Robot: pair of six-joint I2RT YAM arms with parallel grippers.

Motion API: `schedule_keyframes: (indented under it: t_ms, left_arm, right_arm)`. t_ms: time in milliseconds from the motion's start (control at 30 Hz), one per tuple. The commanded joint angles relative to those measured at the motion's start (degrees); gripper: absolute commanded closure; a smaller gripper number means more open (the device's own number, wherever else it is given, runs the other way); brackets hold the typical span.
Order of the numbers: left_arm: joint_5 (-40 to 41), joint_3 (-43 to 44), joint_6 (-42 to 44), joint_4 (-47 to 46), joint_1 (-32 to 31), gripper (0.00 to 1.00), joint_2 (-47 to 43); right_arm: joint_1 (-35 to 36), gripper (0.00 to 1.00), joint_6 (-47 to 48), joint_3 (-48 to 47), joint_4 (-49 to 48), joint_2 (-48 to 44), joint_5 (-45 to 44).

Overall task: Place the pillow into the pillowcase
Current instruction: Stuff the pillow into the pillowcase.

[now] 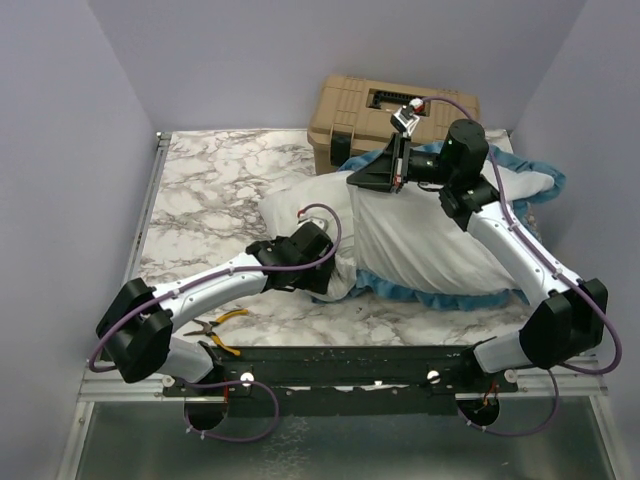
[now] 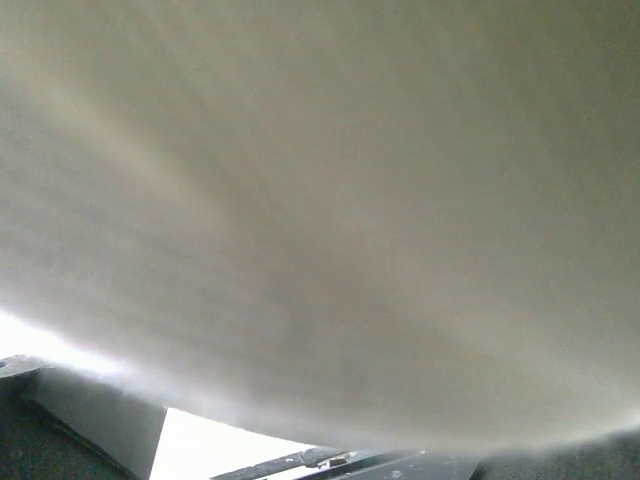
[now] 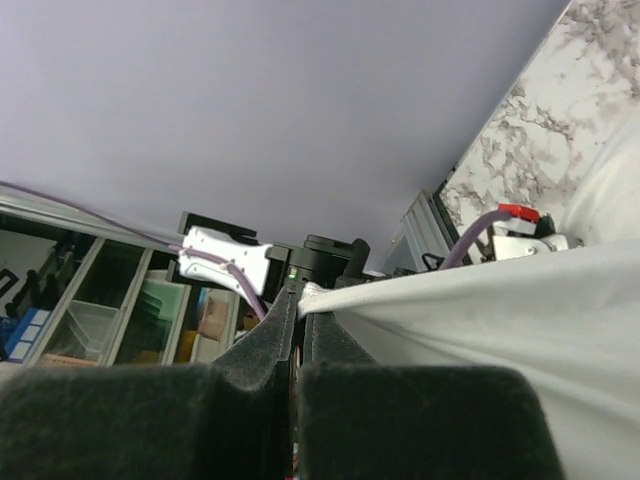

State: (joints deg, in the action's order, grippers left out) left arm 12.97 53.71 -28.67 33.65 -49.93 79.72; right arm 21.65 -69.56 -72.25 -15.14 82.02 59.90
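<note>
The white pillow [image 1: 290, 205] lies across the middle of the table, its left end bare. The rest sits under the pillowcase [image 1: 430, 240], which shows its plain white side and a blue frilled edge. My right gripper [image 1: 397, 178] is raised at the back, shut on the case's edge and holding it up; in the right wrist view the white fabric [image 3: 500, 310] is pinched at the gripper's [image 3: 300, 300] tips. My left gripper [image 1: 328, 276] is low at the pillow's near side, tips buried in fabric. White cloth [image 2: 320, 200] fills the left wrist view, with the jaws standing wide at the bottom corners.
A tan toolbox [image 1: 395, 115] stands at the back, just behind the right gripper. Yellow-handled pliers [image 1: 215, 330] lie by the near left edge. The marble tabletop [image 1: 220, 190] shows on the left. Lilac walls close in both sides.
</note>
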Motion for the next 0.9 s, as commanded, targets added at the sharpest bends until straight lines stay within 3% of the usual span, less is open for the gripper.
schedule_keyframes:
  t_ms: [0, 100, 267, 400, 500, 567, 667, 867]
  left_arm:
    - [-2.40, 0.60, -3.24, -1.21, 0.55, 0.03, -2.40]
    - [-4.78, 1.76, -7.04, -1.02, 3.52, 0.01, -6.77]
    - [-10.37, 0.06, -11.04, -0.10, 13.07, 0.01, -16.55]
    - [-23.08, -6.88, -11.78, -13.39, 18.73, 0.01, -20.44]
    - [-31.65, -11.29, -15.65, -25.56, 18.91, 0.05, -16.07]
    - [-36.09, -12.07, -17.35, -32.69, 18.67, 0.16, -12.17]
    - [-37.53, -10.21, -18.00, -45.21, 15.82, 0.44, -9.49]
    - [-30.06, -8.47, -16.12, -74.51, 7.15, 0.93, -5.16]
  right_arm:
    - [0.63, 1.00, 13.21, -7.34, 14.97, -5.10, 2.91]
    - [0.67, 1.00, 20.60, -6.55, 24.12, -5.46, 0.61]
    - [0.63, 1.00, 25.58, -5.59, 28.55, -4.10, -1.82]
    - [0.67, 1.00, 25.61, -6.73, 28.88, -2.17, -0.11]
    - [0.65, 1.00, 25.67, -8.82, 30.70, -1.16, 0.54]
    - [0.67, 1.00, 27.07, -10.84, 34.08, -0.36, -0.74]
    - [0.63, 1.00, 27.06, -11.63, 36.40, 1.04, -2.09]
    - [2.19, 1.00, 19.20, -11.76, 30.27, 4.01, 4.32]
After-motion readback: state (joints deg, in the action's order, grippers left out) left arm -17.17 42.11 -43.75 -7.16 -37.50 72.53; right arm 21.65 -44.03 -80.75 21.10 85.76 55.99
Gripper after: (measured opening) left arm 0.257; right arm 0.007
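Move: Open and low at the pillow's near side, the left hand has the bulging uncovered end of the pillow about 7 cm ahead, level sideways and some 5 cm higher. The pillowcase mouth stands about 9 cm ahead of that hand, 7 cm to its right and 8 cm up. From the right hand, shut on the case's hem, the pillow end lies roughly 25 cm below, 6 cm left and 2 cm back; the tool box is some 20 cm ahead, 8 cm right and 25 cm below. Swinging up about 9 cm and slightly left and forward out of its low spot, the left hand then cuts down and some 11 cm right into the pillow's bulging end, its fingers rolling over to point rightward and closing on white cloth as it lifts again. The right hand keeps its pinch on the hem, sinking about 7 cm and tipping its fingertips down. ##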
